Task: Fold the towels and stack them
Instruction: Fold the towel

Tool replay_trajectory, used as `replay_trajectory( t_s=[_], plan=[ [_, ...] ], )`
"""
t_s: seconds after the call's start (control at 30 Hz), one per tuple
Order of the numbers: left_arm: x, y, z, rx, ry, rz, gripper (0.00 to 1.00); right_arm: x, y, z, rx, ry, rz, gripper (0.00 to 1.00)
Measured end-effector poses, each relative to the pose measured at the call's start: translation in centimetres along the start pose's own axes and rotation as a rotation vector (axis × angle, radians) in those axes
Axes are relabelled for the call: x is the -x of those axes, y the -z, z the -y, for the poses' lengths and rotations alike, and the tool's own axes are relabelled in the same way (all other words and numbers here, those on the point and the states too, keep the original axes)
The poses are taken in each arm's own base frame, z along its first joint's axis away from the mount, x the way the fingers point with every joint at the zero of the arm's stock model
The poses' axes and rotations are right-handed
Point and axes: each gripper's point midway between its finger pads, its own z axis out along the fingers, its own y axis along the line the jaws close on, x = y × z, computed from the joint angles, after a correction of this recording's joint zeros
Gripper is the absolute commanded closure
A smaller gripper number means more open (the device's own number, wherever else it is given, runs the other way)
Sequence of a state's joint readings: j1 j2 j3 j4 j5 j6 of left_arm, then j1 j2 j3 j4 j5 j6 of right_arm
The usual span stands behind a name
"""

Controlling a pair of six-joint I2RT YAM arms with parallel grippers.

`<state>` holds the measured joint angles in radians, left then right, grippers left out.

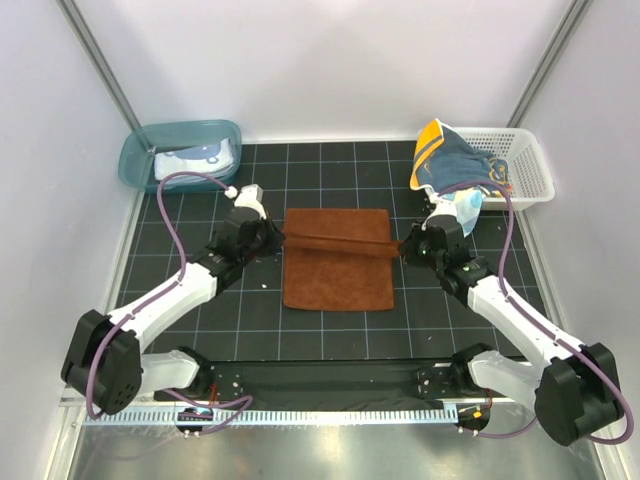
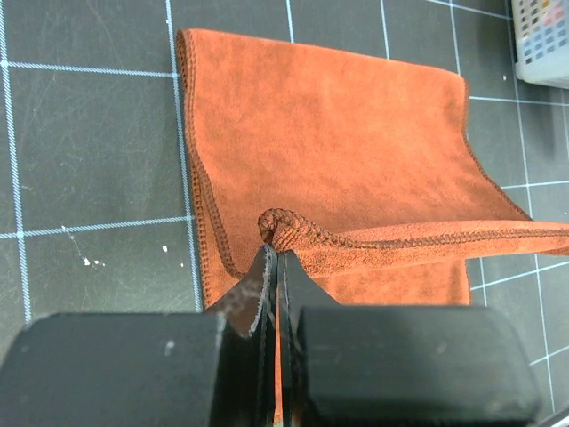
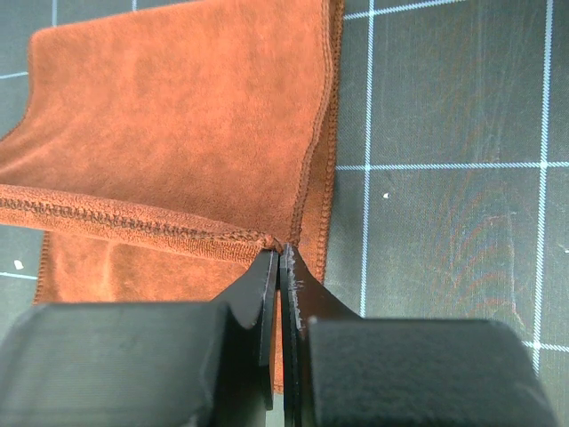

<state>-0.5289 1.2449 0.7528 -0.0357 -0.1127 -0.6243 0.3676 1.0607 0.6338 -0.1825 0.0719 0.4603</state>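
Note:
A rust-brown towel (image 1: 337,275) lies spread on the black grid mat. One hem is raised and stretched taut across it between both grippers. My left gripper (image 1: 281,238) is shut on the hem's left corner; in the left wrist view the bunched corner of the brown towel (image 2: 338,133) sits at the gripper's (image 2: 277,253) tips. My right gripper (image 1: 402,247) is shut on the right corner, and in the right wrist view the brown towel (image 3: 178,116) meets the gripper (image 3: 280,253) at its tips. A pale blue and white towel (image 1: 200,157) lies folded in the tub. A navy towel with a yellow-orange border (image 1: 447,160) is heaped in the basket.
A teal plastic tub (image 1: 150,142) stands at the back left corner. A white lattice basket (image 1: 525,165) stands at the back right, with cloth spilling over its near-left rim close to my right arm; its corner (image 2: 542,40) shows in the left wrist view. White walls enclose the mat.

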Motion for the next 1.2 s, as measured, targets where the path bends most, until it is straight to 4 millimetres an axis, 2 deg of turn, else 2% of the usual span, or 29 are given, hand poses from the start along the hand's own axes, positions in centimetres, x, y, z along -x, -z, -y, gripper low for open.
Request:
replay_trajectory(
  t_s=[0.2, 0.33, 0.47, 0.6, 0.67, 0.83, 1.03, 1.2],
  plan=[
    [0.7, 1.1, 0.3, -0.013, 0.0, 0.019, 1.0, 0.8, 1.2, -0.6, 0.022, -0.01, 0.034, 0.99],
    [0.8, 1.5, 0.4, -0.02, 0.002, 0.027, 1.0, 0.8, 1.4, -0.8, 0.029, -0.015, 0.035, 0.99],
    [-1.6, 1.5, -0.4, -0.008, -0.004, -0.016, 1.0, -0.8, 1.1, -0.4, 0.024, -0.024, 0.009, 0.99],
    [-5.0, 1.4, -1.7, 0.015, -0.005, -0.085, 1.0, -3.7, 0.7, 0.6, 0.012, -0.039, -0.049, 0.99],
    [-6.0, 1.5, -2.2, 0.025, -0.004, -0.105, 1.0, -5.0, 0.6, 0.8, 0.011, -0.042, -0.075, 0.99],
    [-7.1, 1.4, -2.1, 0.019, 0.003, -0.121, 1.0, -7.2, 0.3, 1.5, 0.002, -0.052, -0.113, 0.99],
    [-8.6, 1.1, -2.2, 0.017, -0.003, -0.147, 1.0, -7.9, 0.1, 1.9, -0.002, -0.061, -0.12, 0.99],
    [-8.7, 1.1, -2.1, 0.018, 0.008, -0.149, 1.0, -7.9, 0.1, 1.9, -0.001, -0.061, -0.118, 0.99]
  ],
)
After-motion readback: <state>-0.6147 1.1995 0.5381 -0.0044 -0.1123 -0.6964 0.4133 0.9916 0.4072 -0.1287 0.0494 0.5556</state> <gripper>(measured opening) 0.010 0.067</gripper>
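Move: The left hand holds the raised brown edge by its left corner; the towel's near left corner lies roughly 14 cm back, straight in line and 10 cm below, the far fold's left end 8 cm ahead and 1 cm right. The right hand holds the other corner; the near right corner lies about 12 cm back, 1 cm left and 9 cm below, the far fold's right end 10 cm ahead, 2 cm left. Keeping both corners pinched, both hands lift slightly, then lower about 7 cm and back 5 towards the near edge. ##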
